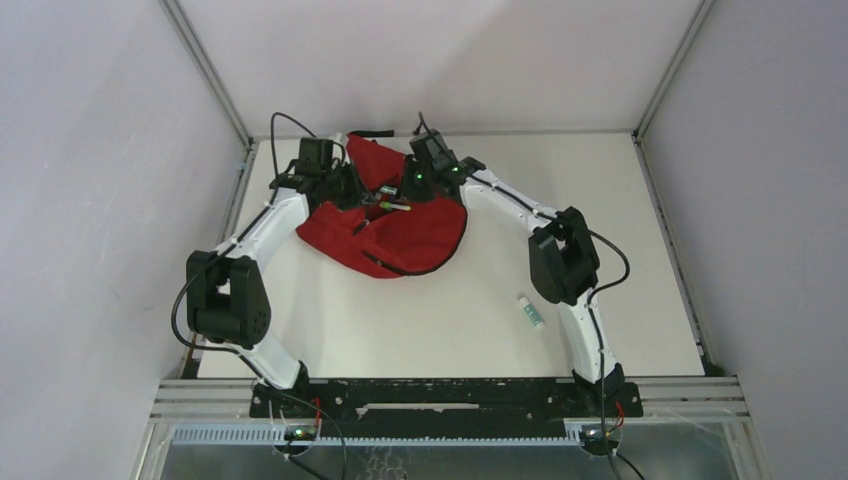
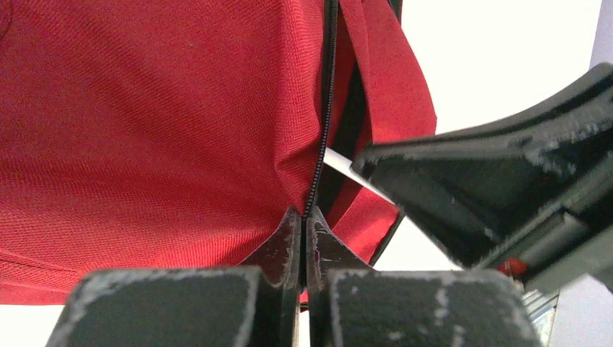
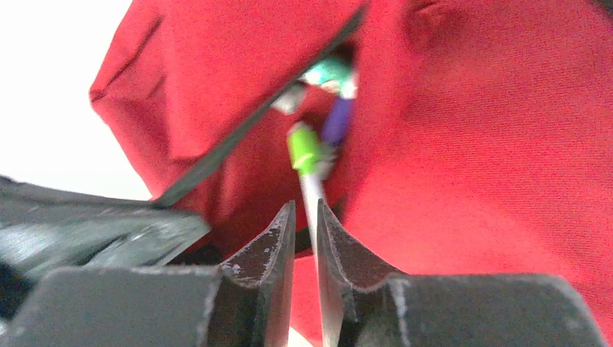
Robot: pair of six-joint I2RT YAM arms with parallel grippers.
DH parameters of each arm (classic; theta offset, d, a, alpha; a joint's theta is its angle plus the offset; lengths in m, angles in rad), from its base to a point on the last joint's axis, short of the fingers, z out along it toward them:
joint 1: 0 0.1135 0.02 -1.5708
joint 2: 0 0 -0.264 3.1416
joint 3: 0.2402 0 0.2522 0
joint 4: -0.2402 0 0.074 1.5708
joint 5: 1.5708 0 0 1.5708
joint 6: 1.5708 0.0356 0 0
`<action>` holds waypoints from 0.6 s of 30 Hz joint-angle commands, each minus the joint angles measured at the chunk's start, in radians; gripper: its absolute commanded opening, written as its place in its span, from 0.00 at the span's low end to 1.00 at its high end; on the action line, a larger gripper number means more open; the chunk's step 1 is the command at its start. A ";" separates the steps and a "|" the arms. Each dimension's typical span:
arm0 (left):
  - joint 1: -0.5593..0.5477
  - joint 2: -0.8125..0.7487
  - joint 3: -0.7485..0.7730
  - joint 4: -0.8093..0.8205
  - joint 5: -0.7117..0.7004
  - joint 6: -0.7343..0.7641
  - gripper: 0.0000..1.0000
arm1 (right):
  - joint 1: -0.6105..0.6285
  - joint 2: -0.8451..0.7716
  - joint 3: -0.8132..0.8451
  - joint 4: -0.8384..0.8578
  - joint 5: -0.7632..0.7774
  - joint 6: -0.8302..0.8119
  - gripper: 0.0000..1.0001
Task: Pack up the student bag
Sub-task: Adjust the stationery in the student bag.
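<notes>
The student bag, red fabric with black zip trim, lies at the table's far middle. In the left wrist view its cloth fills the left and middle of the frame. My left gripper is shut on the bag's black zip edge and holds the mouth up; from above it sits at the bag's left side. A pen with a green cap and white barrel points into the bag's mouth. My right gripper is slightly open at that barrel, which rests against its right finger. From above, the right gripper hovers over the opening and the pen.
A teal item and a purple one show inside the bag. A white tube with a green band lies on the table by the right arm's elbow. Metal frame posts bound the table's far corners.
</notes>
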 commanded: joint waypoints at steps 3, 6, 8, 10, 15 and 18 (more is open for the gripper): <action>-0.003 -0.069 0.015 -0.005 0.047 0.016 0.00 | 0.055 0.005 0.104 -0.006 -0.236 -0.007 0.23; -0.001 -0.069 0.014 -0.006 0.044 0.016 0.00 | 0.055 0.008 0.116 -0.013 -0.298 -0.001 0.22; -0.001 -0.071 0.013 -0.006 0.047 0.017 0.00 | 0.053 -0.025 0.085 -0.022 -0.215 -0.015 0.22; 0.000 -0.073 0.011 -0.007 0.045 0.017 0.00 | 0.049 -0.074 0.027 -0.007 -0.117 -0.031 0.26; -0.001 -0.074 0.005 -0.006 0.041 0.018 0.00 | 0.030 -0.123 -0.018 -0.052 0.083 -0.087 0.45; 0.000 -0.076 0.003 -0.006 0.037 0.019 0.00 | 0.026 -0.119 -0.014 -0.074 0.127 -0.110 0.55</action>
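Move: The highlighter, its tail end poking out of the bag mouth, has its middle some 3 cm left, 1 cm back and 2 cm below the right gripper. About 4 cm left, 2 cm ahead and 4 cm below that gripper sits the glue stick, with the purple marker 3 cm left, 1 cm ahead and 3 cm below. From the left gripper, shut on the zipper edge, the highlighter lies about 6 cm right, 1 cm back and 4 cm down. Keep the left gripper pinching the zipper edge. With the highlighter's tail between the right fingertips, sweep the right gripper about 5 cm left and 4 cm back while lifting 3 cm and turning slightly counter-clockwise; then reverse, swinging right and down to the starting height, unwinding most of the turn and opening the fingers to about half, freeing the tail. ##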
